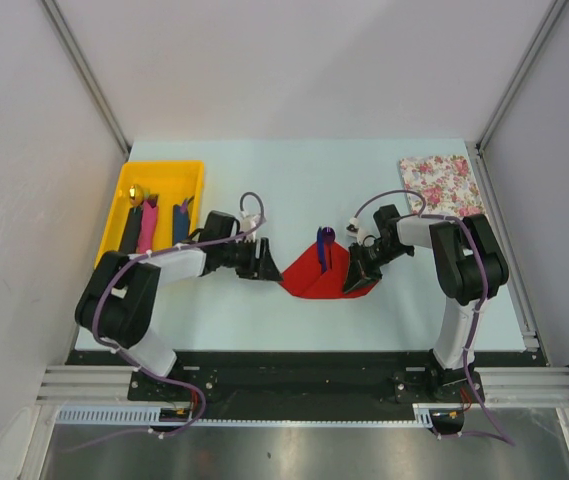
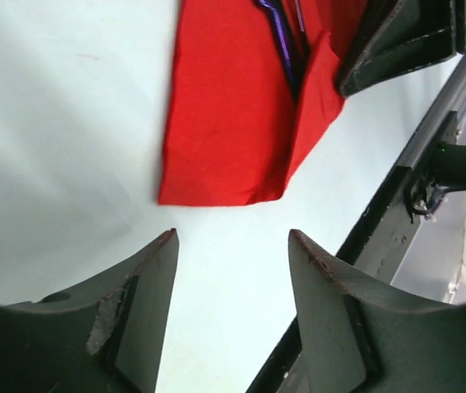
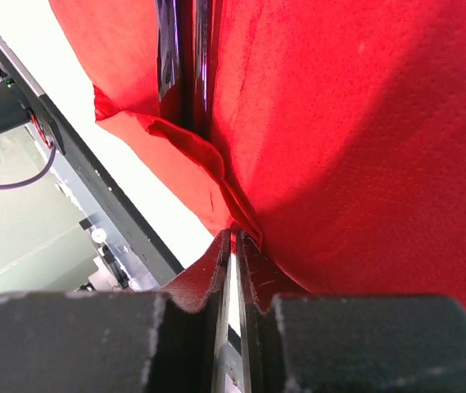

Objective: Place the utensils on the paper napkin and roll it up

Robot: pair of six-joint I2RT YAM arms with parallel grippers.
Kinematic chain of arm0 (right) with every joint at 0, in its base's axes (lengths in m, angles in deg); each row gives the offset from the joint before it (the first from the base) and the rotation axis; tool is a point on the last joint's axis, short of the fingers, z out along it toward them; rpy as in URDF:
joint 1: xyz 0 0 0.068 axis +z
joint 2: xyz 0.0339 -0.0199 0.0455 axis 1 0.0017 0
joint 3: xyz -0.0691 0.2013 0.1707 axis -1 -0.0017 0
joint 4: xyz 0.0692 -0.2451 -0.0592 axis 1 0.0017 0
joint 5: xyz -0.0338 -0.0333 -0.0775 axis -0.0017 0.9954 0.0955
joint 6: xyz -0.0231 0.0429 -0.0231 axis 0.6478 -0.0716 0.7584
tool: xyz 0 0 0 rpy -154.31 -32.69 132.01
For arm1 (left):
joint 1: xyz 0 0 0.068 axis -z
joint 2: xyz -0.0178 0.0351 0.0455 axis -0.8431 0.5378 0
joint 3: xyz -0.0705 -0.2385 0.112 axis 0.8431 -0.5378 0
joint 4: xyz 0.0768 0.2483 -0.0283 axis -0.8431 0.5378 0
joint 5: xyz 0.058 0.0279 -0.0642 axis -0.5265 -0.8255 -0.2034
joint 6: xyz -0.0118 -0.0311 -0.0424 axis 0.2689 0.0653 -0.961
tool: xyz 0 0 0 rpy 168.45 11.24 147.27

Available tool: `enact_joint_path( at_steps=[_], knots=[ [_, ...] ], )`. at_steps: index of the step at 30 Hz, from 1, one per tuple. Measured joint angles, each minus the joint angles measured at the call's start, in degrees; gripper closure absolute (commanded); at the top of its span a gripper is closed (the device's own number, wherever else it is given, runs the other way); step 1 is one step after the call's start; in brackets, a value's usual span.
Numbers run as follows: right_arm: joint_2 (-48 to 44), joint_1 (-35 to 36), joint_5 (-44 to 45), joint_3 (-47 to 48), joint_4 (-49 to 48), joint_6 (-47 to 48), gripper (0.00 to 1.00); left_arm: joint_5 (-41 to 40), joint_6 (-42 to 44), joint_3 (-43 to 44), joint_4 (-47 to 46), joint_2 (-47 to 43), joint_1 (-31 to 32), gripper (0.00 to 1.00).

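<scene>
The red paper napkin (image 1: 314, 275) lies mid-table, partly folded up around two dark purple utensils (image 1: 324, 245). My left gripper (image 1: 272, 268) stands open just off the napkin's left corner. In the left wrist view its fingers (image 2: 155, 278) are spread, with only bare table between them and the napkin (image 2: 224, 106) a short gap ahead. My right gripper (image 1: 356, 277) is shut on the napkin's right edge and holds it close to the table. The right wrist view shows the jaws (image 3: 236, 235) pinching a fold of the red paper (image 3: 355, 106), with the utensils (image 3: 183, 57) in the crease.
A yellow tray (image 1: 164, 168) at the back left holds pink (image 1: 147, 225), blue (image 1: 180, 222) and black (image 1: 127, 232) handled pieces. A white flowered sheet (image 1: 441, 183) lies at the back right. The black rail (image 1: 314, 365) borders the table's near edge.
</scene>
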Motion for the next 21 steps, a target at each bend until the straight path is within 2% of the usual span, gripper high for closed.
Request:
enact_joint_path(
  at_steps=[5, 12, 15, 21],
  knots=[
    [0.0, 0.1, 0.1, 0.0, 0.0, 0.0, 0.89, 0.9, 0.8, -0.6, 0.2, -1.6, -0.2, 0.54],
    [-0.1, 0.1, 0.1, 0.0, 0.0, -0.2, 0.88, 4.0, 1.2, 1.9, -3.6, -0.9, 10.6, 0.59],
    [-0.1, 0.1, 0.0, 0.0, 0.0, -0.3, 0.88, 4.3, 0.2, 4.7, -7.3, 2.7, 14.6, 0.59],
    [-0.2, 0.3, -0.1, 0.0, -0.1, -0.4, 0.87, 3.8, -3.6, 7.9, -12.1, 11.9, 15.8, 0.64]
  ],
)
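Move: The folded-up near edge of the napkin lies about 12 cm to the left hand's right, 3 cm back and some 4 cm below it. The napkin's left corner is only about 4 cm to that hand's right, the utensils roughly 14 cm right and 5 cm farther out, and the right gripper's tips about 20 cm right and 2 cm back. From the right hand, the same folded edge is some 8 cm left, level with its tips. The left hand sweeps back in over the napkin's left corner to the robot's right, about 10 cm in all and drawing back 3 to 4 cm, arching up some 3 cm on the way and then sinking again to its starting height just short of the folded near edge. As it goes it turns about 15 degrees clockwise and its open fingers narrow by over a third without shutting, while the right hand stays put with its nearly shut fingertips still on the folded edge. ##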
